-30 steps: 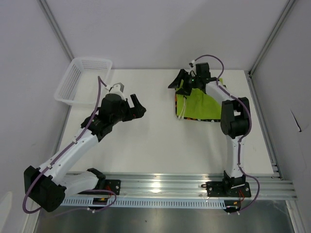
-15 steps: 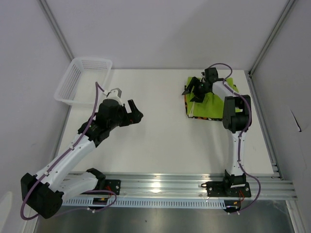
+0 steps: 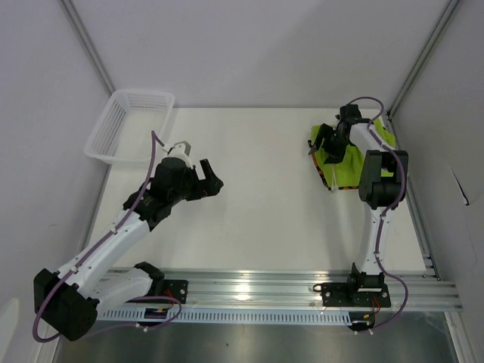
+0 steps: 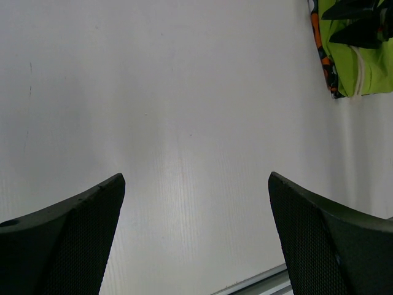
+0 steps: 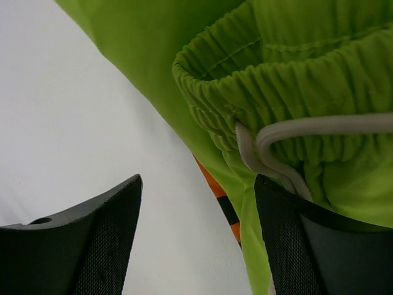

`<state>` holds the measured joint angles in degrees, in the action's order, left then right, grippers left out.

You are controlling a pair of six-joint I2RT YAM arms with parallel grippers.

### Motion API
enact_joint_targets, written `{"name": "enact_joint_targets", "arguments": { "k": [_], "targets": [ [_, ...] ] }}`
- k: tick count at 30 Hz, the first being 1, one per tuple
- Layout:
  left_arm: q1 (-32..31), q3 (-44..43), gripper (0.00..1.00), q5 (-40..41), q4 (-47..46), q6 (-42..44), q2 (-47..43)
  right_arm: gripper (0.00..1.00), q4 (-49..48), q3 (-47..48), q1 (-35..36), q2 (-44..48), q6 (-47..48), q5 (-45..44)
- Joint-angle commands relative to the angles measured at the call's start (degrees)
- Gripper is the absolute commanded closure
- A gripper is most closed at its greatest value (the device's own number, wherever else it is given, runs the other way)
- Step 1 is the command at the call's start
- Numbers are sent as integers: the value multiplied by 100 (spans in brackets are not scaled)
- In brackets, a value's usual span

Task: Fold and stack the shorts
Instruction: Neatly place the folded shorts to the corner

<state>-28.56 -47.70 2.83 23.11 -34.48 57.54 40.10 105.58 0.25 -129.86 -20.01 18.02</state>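
The lime green shorts (image 3: 344,160) lie folded on top of the camo shorts (image 3: 333,184) at the far right of the table. Only a thin camo edge shows. My right gripper (image 3: 321,141) is open and low at the stack's left edge. In the right wrist view the green shorts' waistband (image 5: 276,92) and white drawstring (image 5: 307,126) fill the top right, an orange and black camo sliver (image 5: 216,187) shows under them, and my right gripper's (image 5: 198,179) right finger touches the green fabric. My left gripper (image 3: 209,177) is open and empty over bare table. The left wrist view (image 4: 195,178) shows the stack (image 4: 362,61) far off.
A white mesh basket (image 3: 128,125) stands at the far left corner. A metal frame rail (image 3: 404,174) runs along the table's right edge, close beside the stack. Grey walls close in the back and sides.
The stack of shorts has slid right across the table with my right gripper, from right of centre to near the right edge. My left gripper has drawn slightly back and lower.
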Motion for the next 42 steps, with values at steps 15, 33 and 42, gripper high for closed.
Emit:
{"name": "enact_joint_targets", "arguments": {
  "k": [15,33,42],
  "targets": [
    [140,199,1,393,193,29,-568,0,-133,-344,326,2348,120,-246],
    [96,1674,1,677,335,-190,-2931,0,-2700,-6205,1574,8791,-424,-1063],
    [-36,2959,1,429,-316,-367,-4102,1,-2620,-7991,1654,10701,-390,-1277]
  ]
}}
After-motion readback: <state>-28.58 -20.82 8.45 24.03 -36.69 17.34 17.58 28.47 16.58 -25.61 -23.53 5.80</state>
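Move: The folded green shorts' middle lies about 12 cm to the right of the right hand, level with it in reach and some 2 cm lower; the hand is low at their left edge. The patterned shorts are stacked under them, also 12 cm right and about 3 cm below. The table's far right corner is roughly 15 cm ahead and 25 cm right. From the left hand the green shorts lie about 48 cm right, 22 cm ahead and 17 cm below. Rightward and slightly back at first, about 3 cm along the stack's left edge and already rising, the right hand then opens fully, comes free and sweeps up and back, swinging left. It finishes some 27 cm nearer its base, sinking about 10 cm at the end, fingers tipped up nearly 50 degrees. The left hand draws back and left about 7 cm each way, finally dipping, still open. ##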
